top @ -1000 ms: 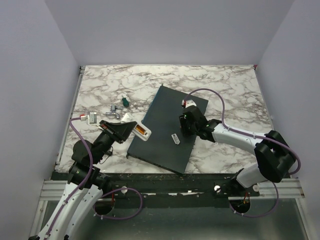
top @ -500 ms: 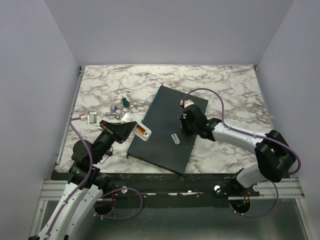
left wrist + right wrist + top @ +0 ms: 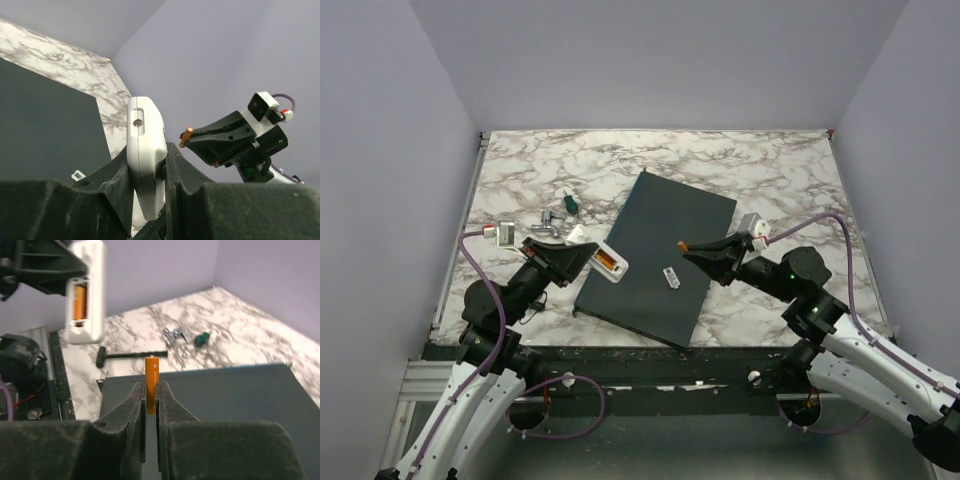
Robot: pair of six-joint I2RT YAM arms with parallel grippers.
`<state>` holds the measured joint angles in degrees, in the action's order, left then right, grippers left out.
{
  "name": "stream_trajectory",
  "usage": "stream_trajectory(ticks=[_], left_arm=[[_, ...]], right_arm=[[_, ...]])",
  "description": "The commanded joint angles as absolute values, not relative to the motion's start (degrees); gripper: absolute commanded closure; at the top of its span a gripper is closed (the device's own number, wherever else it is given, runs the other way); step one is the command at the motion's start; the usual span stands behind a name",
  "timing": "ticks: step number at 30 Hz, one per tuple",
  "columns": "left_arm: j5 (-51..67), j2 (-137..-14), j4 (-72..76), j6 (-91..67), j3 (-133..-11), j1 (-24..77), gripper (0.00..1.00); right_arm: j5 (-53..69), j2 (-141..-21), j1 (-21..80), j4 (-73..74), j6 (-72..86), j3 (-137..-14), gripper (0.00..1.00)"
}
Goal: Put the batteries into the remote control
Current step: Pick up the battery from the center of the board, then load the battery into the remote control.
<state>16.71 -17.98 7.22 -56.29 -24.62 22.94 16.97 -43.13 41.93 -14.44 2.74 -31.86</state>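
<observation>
The white remote control (image 3: 607,263) is held off the table, my left gripper (image 3: 584,256) shut on it above its lower end, and its open back bay faces right. One orange battery (image 3: 80,302) lies in the bay of the remote control (image 3: 87,295). In the left wrist view the remote control (image 3: 145,150) stands upright between the fingers of my left gripper (image 3: 148,172). My right gripper (image 3: 694,251) is shut on a second battery (image 3: 683,245), which stands upright across the fingertips a short way off from the remote. In the right wrist view that battery (image 3: 152,377) sticks up out of my right gripper (image 3: 151,392).
A large dark grey slab (image 3: 665,225) lies tilted mid-table, with a small white-grey piece (image 3: 670,277) on its near part. A green-capped part (image 3: 570,205) and a metal piece (image 3: 548,222) lie behind the left gripper. A black T-handled tool (image 3: 130,355) lies left of the slab.
My right gripper has shut on a battery at the slab and lifted it, turning to point left. The left gripper with the remote has moved slightly right.
</observation>
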Motion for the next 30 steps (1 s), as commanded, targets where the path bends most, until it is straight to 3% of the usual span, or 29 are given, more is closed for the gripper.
stream_trajectory(ticks=[1,10,20,30], left_arm=[[20.21,-18.11,11.71,-56.87,-26.77,22.83,1.00],[26.61,-19.86,18.39,-57.00,-27.49,22.77,1.00],[35.87,-21.44,35.58,-59.46,-24.44,22.83,1.00],[38.03,-20.52,38.95,-57.53,-24.00,22.81,1.00]], right_arm=[[29.68,-39.28,42.07,-27.56,-1.30,-28.48,0.99],[36.94,-38.50,42.10,-24.43,-3.14,-32.68,0.97],[46.67,-38.28,42.09,-21.53,-7.35,-34.78,0.99],[43.70,-37.57,42.05,-23.04,-5.74,-33.97,0.99]])
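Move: Some 18 cm to the left of the right hand, about level fore-and-aft (perhaps 1 cm back) and 4 cm higher, hangs the remote control, held in the left hand. The battery cover lies 21 cm below the right hand, 5 cm ahead and 4 cm left; the dark board's middle is roughly 9 cm ahead, 7 cm left and 22 cm down. From the left hand, the gripped battery is about 19 cm right, 3 cm ahead and 4 cm lower. Drawing back about 9 cm and rising 6, the right hand keeps its pinch on the battery and swings its fingers some 25 degrees counter-clockwise, tipping up, until they point nearly straight left towards the remote, then eases to a stop. The left hand, still gripping the remote, climbs and retreats about 7 cm each, edging right, tilting up and turning clockwise. ##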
